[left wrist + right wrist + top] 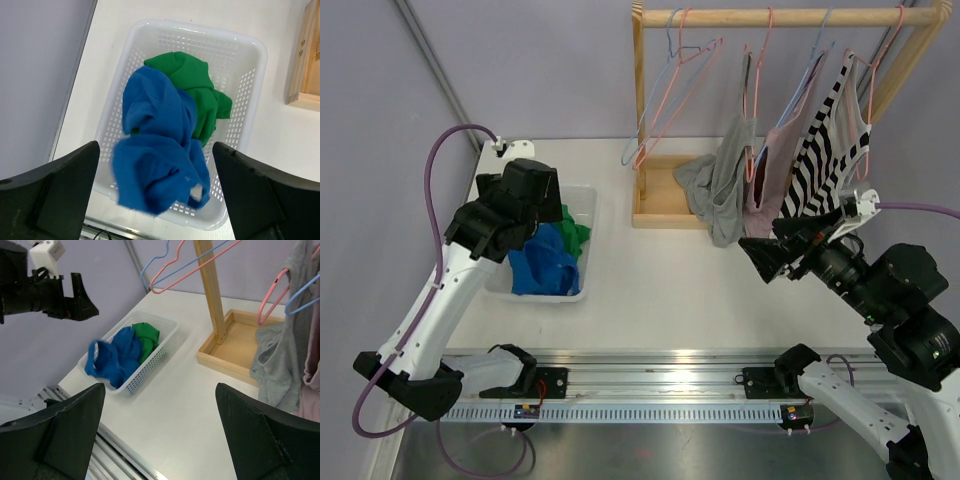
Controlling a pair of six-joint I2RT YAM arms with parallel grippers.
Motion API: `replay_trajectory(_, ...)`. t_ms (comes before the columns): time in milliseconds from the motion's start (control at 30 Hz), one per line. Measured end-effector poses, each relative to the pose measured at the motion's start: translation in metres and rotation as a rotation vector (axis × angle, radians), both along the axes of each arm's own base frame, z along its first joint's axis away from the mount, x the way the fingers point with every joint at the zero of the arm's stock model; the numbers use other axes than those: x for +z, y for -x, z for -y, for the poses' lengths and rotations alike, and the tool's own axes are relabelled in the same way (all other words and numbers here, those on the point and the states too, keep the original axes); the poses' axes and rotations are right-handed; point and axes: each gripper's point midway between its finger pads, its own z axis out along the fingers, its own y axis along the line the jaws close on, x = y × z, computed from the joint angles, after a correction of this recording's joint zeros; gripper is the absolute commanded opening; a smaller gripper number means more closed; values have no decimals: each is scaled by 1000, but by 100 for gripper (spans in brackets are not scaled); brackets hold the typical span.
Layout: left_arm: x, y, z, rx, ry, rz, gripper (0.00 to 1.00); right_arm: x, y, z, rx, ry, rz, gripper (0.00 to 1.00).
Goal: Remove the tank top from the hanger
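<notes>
Three tank tops hang on hangers from the wooden rack (780, 17): a grey one (725, 185), a pink one (765, 175) and a black-and-white striped one (820, 160). My right gripper (770, 250) is open just below and in front of them, holding nothing; in its wrist view (160, 385) the grey tank top (280, 355) hangs at the right. My left gripper (155, 145) is open above the white basket (200, 27). Below it a blurred blue garment (155, 150) is falling into the basket, beside a green one (195, 85).
Empty pink and blue hangers (670, 80) hang at the rack's left end. The rack's wooden base tray (665, 215) stands at the table's back middle. The basket (590, 240) sits at the left. A metal rail (660, 385) runs along the near edge.
</notes>
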Motion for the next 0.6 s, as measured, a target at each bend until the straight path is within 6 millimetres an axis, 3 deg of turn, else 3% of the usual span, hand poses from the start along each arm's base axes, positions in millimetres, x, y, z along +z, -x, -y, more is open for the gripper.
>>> replay_trajectory(267, -8, 1, 1, -18, 17, -6, 99, 10, -63, 6, -219, 58, -78, 100)
replay_trajectory(433, -24, 19, 9, -114, 74, -8, 99, 23, -100, 17, -379, 102, -101, 100)
replay_trajectory(600, -36, 40, 29, -263, 200, 33, 99, 41, -134, 27, -530, 150, -119, 90)
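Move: The near corner of the pink hanger carrying the grey tank top lies about 16 cm ahead of the right hand, 2 cm to its right and 3 cm lower. The grey top hangs around 20 cm ahead, 1 cm left, 18 cm down; the mauve top 20 cm ahead, 7 cm right, 14 cm down. The empty hangers' corners are 17 cm ahead and 17 cm left, at hand height. From the left hand, that pink corner is some 42 cm right, 3 cm ahead and 7 cm higher; the dropped blue tank top is roughly straight below, 20 cm down. Send the open right gripper forward about 13 cm to the near corner of the grey top's pink hanger, rising some 4 cm and easing slightly right, while you swing the fingers about 30 degrees clockwise to point nearly straight ahead. Draw the empty, open left gripper back, down and to the right, about 4 cm back, turning it clockwise over the basket. ##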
